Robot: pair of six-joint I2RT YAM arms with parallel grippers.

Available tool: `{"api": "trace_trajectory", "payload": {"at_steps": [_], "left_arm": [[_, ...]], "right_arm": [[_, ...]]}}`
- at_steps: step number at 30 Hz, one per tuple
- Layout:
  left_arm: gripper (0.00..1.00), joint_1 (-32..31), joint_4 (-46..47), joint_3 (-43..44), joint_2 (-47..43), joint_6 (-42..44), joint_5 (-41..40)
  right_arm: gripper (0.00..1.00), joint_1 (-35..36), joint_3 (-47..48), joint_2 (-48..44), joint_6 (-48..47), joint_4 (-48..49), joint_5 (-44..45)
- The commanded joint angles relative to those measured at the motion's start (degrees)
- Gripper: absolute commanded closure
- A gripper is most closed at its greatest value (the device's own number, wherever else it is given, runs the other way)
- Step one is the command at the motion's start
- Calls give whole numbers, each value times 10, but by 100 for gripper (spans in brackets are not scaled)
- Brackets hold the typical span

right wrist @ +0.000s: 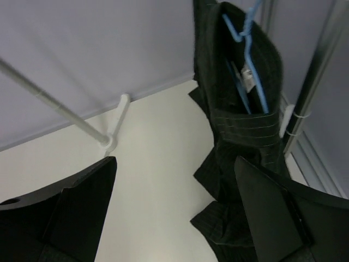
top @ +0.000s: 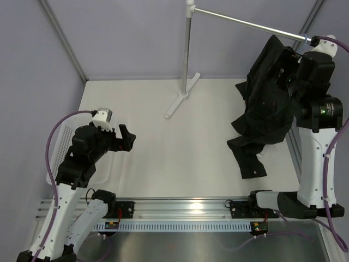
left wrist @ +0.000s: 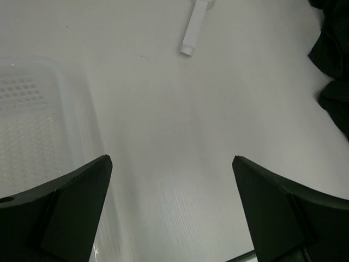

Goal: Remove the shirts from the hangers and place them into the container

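The black pinstriped shirt [top: 266, 106] hangs from the rail at the right, and its lower part trails onto the table. In the right wrist view the shirt [right wrist: 240, 120] is still on the light-blue wire hanger [right wrist: 248, 52], which shows inside the collar. My right gripper [right wrist: 174, 159] is open and empty; it sits just beside the shirt, with the cloth in front of its right finger. My left gripper [top: 126, 137] [left wrist: 171, 158] is open over bare table, with nothing between its fingers. The white mesh container [left wrist: 38, 114] lies at the table's left edge [top: 59, 143], partly under my left arm.
A silver rail [top: 245, 23] runs from a vertical pole [top: 187, 49] to a second pole at the right. The pole's white foot [top: 179, 101] rests on the table's far middle. Frame posts stand close behind the shirt on the right.
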Motion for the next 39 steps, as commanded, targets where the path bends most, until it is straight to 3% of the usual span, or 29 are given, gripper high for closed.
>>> {"api": "trace_trajectory", "payload": {"at_steps": [1,8,15,26,27,34,39], "left_arm": [[1,-2,108,-49,-31,-21,53],[1,-12,138,-106,-62,-12,27],[1,-23,137,-117,-76,-15,31],[1,-23,137,-119,-76,-19,27],[1,-23,137,-120,-77,-19,25],[1,-23,138,-122,-76,-20,23],[1,-23,137,-124,-77,-20,20]], "right_arm": [[1,-57,44,22,-14,-24,65],[7,-145,0,50,-20,23,5],[23,-175,-57,74,-46,73,-70],[57,-175,-93,70,-90,111,-122],[67,-175,-93,68,-97,115,-125],[100,-175,-84,30,-119,145,-152],[100,-175,-72,1,-143,170,-174]]}}
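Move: About 6 cm ahead of the right hand, 8 cm to its right and 8 cm below it hangs the shirt's near shoulder. The blue hanger's hook is roughly 8 cm ahead, 9 cm right and 6 cm above the hand; the rack's right top joint is some 9 cm ahead, 19 cm right and 7 cm above. From the left hand, that shoulder lies about 18 cm ahead, 55 cm to the right and 12 cm higher. Swinging right nearly 10 cm, the open right hand then sinks some 8 cm while pushing about 6 cm forward, fingers tipping down roughly 10 degrees, to bring the shirt's near shoulder between them. They close and pinch the cloth along with the hanger's arm, then lift about 4 cm, easing slightly back and levelling out. The left hand, open and empty, settles a few centimetres lower. ##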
